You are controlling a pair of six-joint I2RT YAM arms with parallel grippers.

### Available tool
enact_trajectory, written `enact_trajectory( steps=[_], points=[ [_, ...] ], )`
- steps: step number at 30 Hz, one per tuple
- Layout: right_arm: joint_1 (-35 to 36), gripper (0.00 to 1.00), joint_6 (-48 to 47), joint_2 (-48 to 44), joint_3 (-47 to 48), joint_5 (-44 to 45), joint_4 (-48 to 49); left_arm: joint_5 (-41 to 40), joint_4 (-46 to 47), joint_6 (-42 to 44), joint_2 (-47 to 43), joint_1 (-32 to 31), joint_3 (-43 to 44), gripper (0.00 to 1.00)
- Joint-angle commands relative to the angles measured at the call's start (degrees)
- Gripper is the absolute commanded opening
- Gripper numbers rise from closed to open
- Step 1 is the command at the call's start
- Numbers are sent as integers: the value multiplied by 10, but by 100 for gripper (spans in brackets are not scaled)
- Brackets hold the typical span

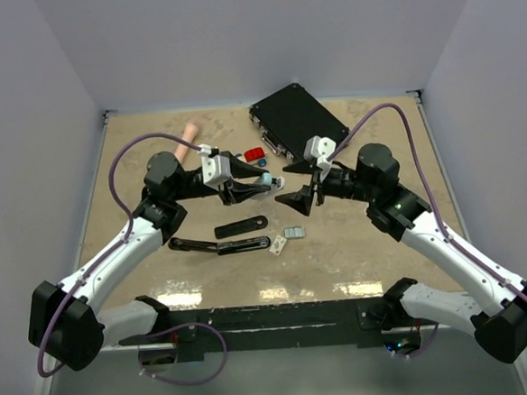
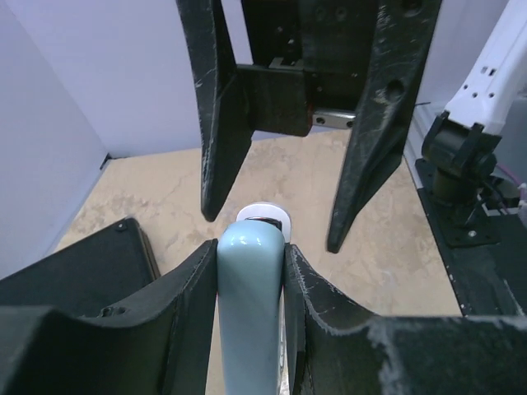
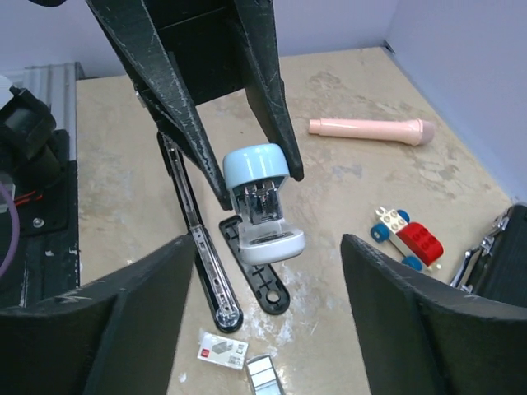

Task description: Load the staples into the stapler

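Observation:
My left gripper (image 2: 249, 247) is shut on a small light-blue stapler (image 3: 257, 169) with a white base, held up above the table, nose toward my right gripper. The right gripper (image 3: 268, 243) faces it tip to tip with its jaws closing and the stapler's nose between them. From above, the left gripper (image 1: 261, 185) and right gripper (image 1: 293, 189) meet at mid-table. The staples (image 1: 293, 232), a small silvery strip, lie on the table below, next to a tiny white box (image 1: 278, 244). Both show in the right wrist view: staples (image 3: 262, 374), box (image 3: 222, 351).
A black stapler (image 1: 240, 227) lies opened flat on the table, its metal rail (image 3: 206, 259) beside its base (image 3: 257, 280). A red toy-brick car (image 3: 408, 239), a pink handle (image 3: 370, 129) and a black case (image 1: 296, 118) sit farther back.

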Motion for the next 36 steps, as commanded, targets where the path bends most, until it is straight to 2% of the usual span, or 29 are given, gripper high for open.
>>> enact_trajectory(
  steps=[1,5,9,20,22,23,24,26,27,28,33,36],
  points=[
    [1,71,-28,14,44,-58,1,28,112,-79,-29,3,-9,0],
    [2,61,-25,21,51,-78,1,27,108,-86,-39,3,-12,0],
    [1,47,-21,23,53,-90,1,28,108,-93,-43,3,-10,0],
    [2,48,0,23,61,-121,6,35,110,-115,-45,3,-5,0],
    [2,43,1,24,62,-122,6,35,124,-121,-48,3,-7,0],
    [2,40,1,25,62,-122,5,36,130,-129,-49,3,-10,0],
    [2,31,2,25,61,-121,6,35,138,-132,-49,3,-10,0],
    [3,21,8,23,60,-122,12,37,142,-138,-50,3,-10,0],
    [2,7,11,21,59,-122,14,37,146,-139,-51,3,-10,0],
    [2,0,14,19,58,-121,15,34,148,-141,-56,3,-11,0],
    [-14,0,26,-10,39,-83,24,8,152,-144,-88,31,-20,0],
    [-46,0,82,-48,5,-98,107,-13,157,-165,-114,73,-23,0]
  ],
)
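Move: The left hand already holds the stapler's light-blue part; the white end, which the right hand goes for, lies some 2 cm to the right hand's left, level with it and practically between its open fingers. From the left hand that white end is about 5 cm to the right, 1 cm lower. On the table some 28 cm below the right hand lie the staples, 1 cm back, the white box, 5 cm back and 4 cm left, and the black strip, 2 cm forward and 14 cm left. Facing the left hand, the right hand shuts its wide-open fingers to about half that gap and pinches the stapler's white end, easing back and up about 4 cm in all, edging a little left and turning some 10 degrees counter-clockwise. The left hand keeps its grip on the blue part and goes up and back about 5 cm in all, and right at the end, with both ends held, it draws up and to the left while the right hand slips slightly right, so that the two pull against each other. ##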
